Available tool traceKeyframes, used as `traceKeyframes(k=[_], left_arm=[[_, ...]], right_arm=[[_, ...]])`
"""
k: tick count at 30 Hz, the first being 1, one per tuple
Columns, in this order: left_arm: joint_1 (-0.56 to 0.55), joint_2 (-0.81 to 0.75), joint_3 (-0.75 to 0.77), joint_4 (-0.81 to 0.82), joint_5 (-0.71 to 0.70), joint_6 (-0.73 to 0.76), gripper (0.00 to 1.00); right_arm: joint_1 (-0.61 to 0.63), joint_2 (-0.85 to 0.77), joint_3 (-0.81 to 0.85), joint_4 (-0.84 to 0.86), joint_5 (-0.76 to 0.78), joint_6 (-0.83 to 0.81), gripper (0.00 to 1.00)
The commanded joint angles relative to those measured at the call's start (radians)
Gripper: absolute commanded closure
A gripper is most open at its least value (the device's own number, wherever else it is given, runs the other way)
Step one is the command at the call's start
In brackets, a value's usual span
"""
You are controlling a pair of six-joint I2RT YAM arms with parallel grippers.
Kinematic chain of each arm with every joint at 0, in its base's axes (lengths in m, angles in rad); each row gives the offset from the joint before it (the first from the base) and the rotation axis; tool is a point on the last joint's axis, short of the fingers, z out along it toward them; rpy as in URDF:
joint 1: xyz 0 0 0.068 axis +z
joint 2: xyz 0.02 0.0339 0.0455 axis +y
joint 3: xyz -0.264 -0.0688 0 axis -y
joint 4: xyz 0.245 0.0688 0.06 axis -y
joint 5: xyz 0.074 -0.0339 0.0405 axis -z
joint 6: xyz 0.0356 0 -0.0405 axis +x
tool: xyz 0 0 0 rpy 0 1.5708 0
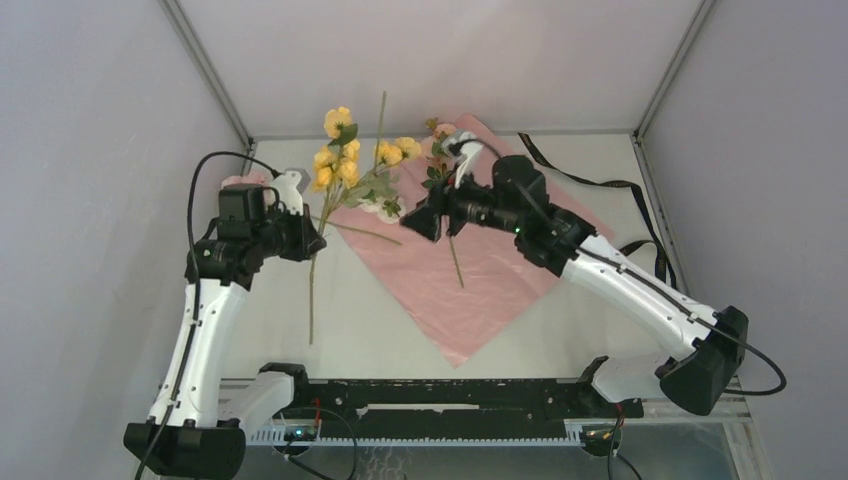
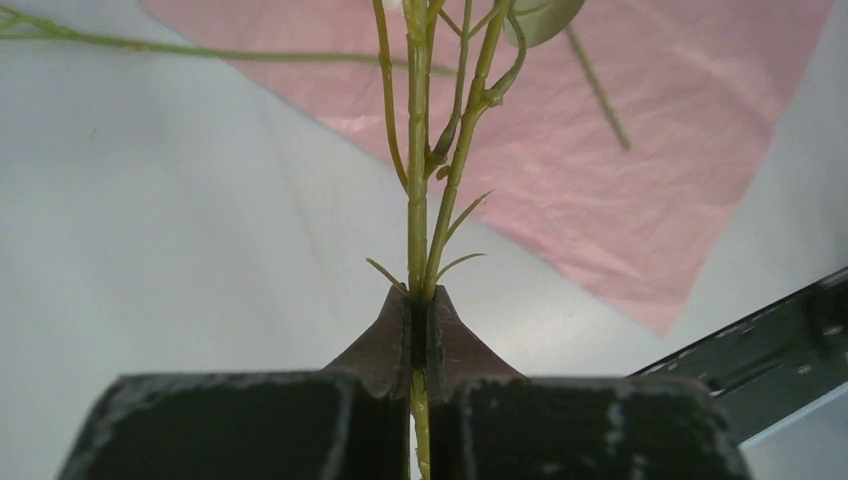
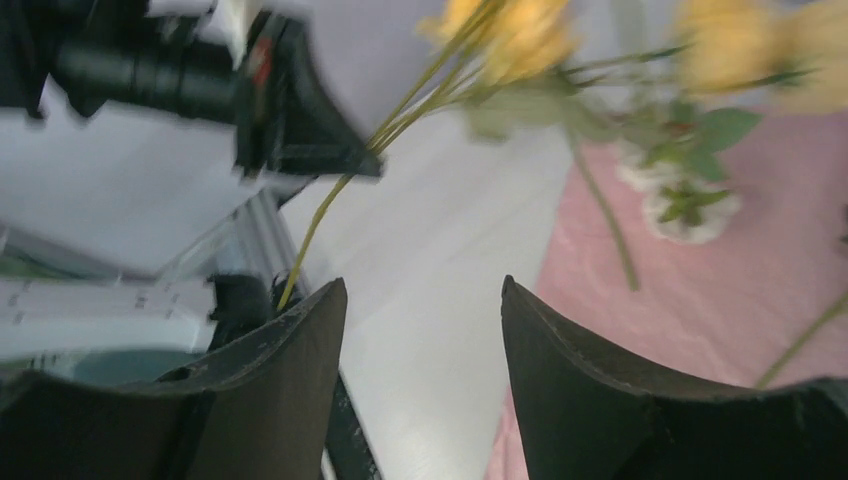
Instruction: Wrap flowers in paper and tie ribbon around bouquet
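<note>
The flowers (image 1: pixel 340 160), yellow blossoms on thin green stems (image 2: pixel 417 200), stand tilted off the table at the left edge of the paper. My left gripper (image 1: pixel 316 240) (image 2: pixel 420 305) is shut on their stems below the leaves. The paper (image 1: pixel 480 270) (image 2: pixel 620 170) lies flat as a diamond, pale pink side up. Another stem (image 1: pixel 456 262) lies on it, its pink blossoms (image 1: pixel 440 133) partly hidden behind my right wrist. My right gripper (image 1: pixel 410 224) (image 3: pixel 423 290) hangs open and empty over the paper's left edge, pointing at the held flowers (image 3: pixel 520 40). The ribbon (image 1: pixel 585 180) lies at the back right.
White enclosure walls close in on three sides. The black rail (image 1: pixel 450 395) with the arm bases runs along the near edge. A black cable (image 1: pixel 200 190) loops above the left arm. The ribbon trails from the paper's far corner toward the right wall.
</note>
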Motion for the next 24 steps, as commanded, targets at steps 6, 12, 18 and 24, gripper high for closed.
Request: traceKeyframes(k=[6, 12, 18, 24], left_arm=[[-0.107, -0.067, -0.208, -0.022, -0.179, 0.373, 1.00], [-0.198, -0.029, -0.236, -0.031, -0.226, 0.449, 1.00], [-0.307, 0.030, -0.250, -0.013, -0.271, 0.405, 1.00], [-0.317, 0.020, -0.259, -0.002, -0.277, 0.399, 1.00]], right_arm=[[-0.216, -0.165, -0.034, -0.058, 0.100, 0.091, 0.33], [-0.309, -0.268, -0.044, -0.264, 0.110, 0.118, 0.30], [-0.136, -0.095, -0.147, -0.301, 0.127, 0.211, 0.30], [0.014, 0.062, -0.241, -0.159, 0.100, 0.302, 0.30]])
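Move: My left hand already grips the yellow roses by their stems. The paper's middle lies about 29 cm to its right, 9 cm ahead and 24 cm below; the pink roses on the paper are some 25 cm right and 15 cm ahead. The yellow blooms are about 10 cm left of my right hand and 16 cm ahead, slightly lower. From that hand the cream rose is about 9 cm left and 13 cm ahead, well below. I lower my left hand about 11 cm and draw it back a little, keeping its pinch on the stems while rolling its right side down and turning clockwise, so the yellow blooms tip over towards the paper. My open right hand first goes forward and swings right, about 14 cm, then cuts back left and dives, fingers tipping down, to beside the lowered blooms. ##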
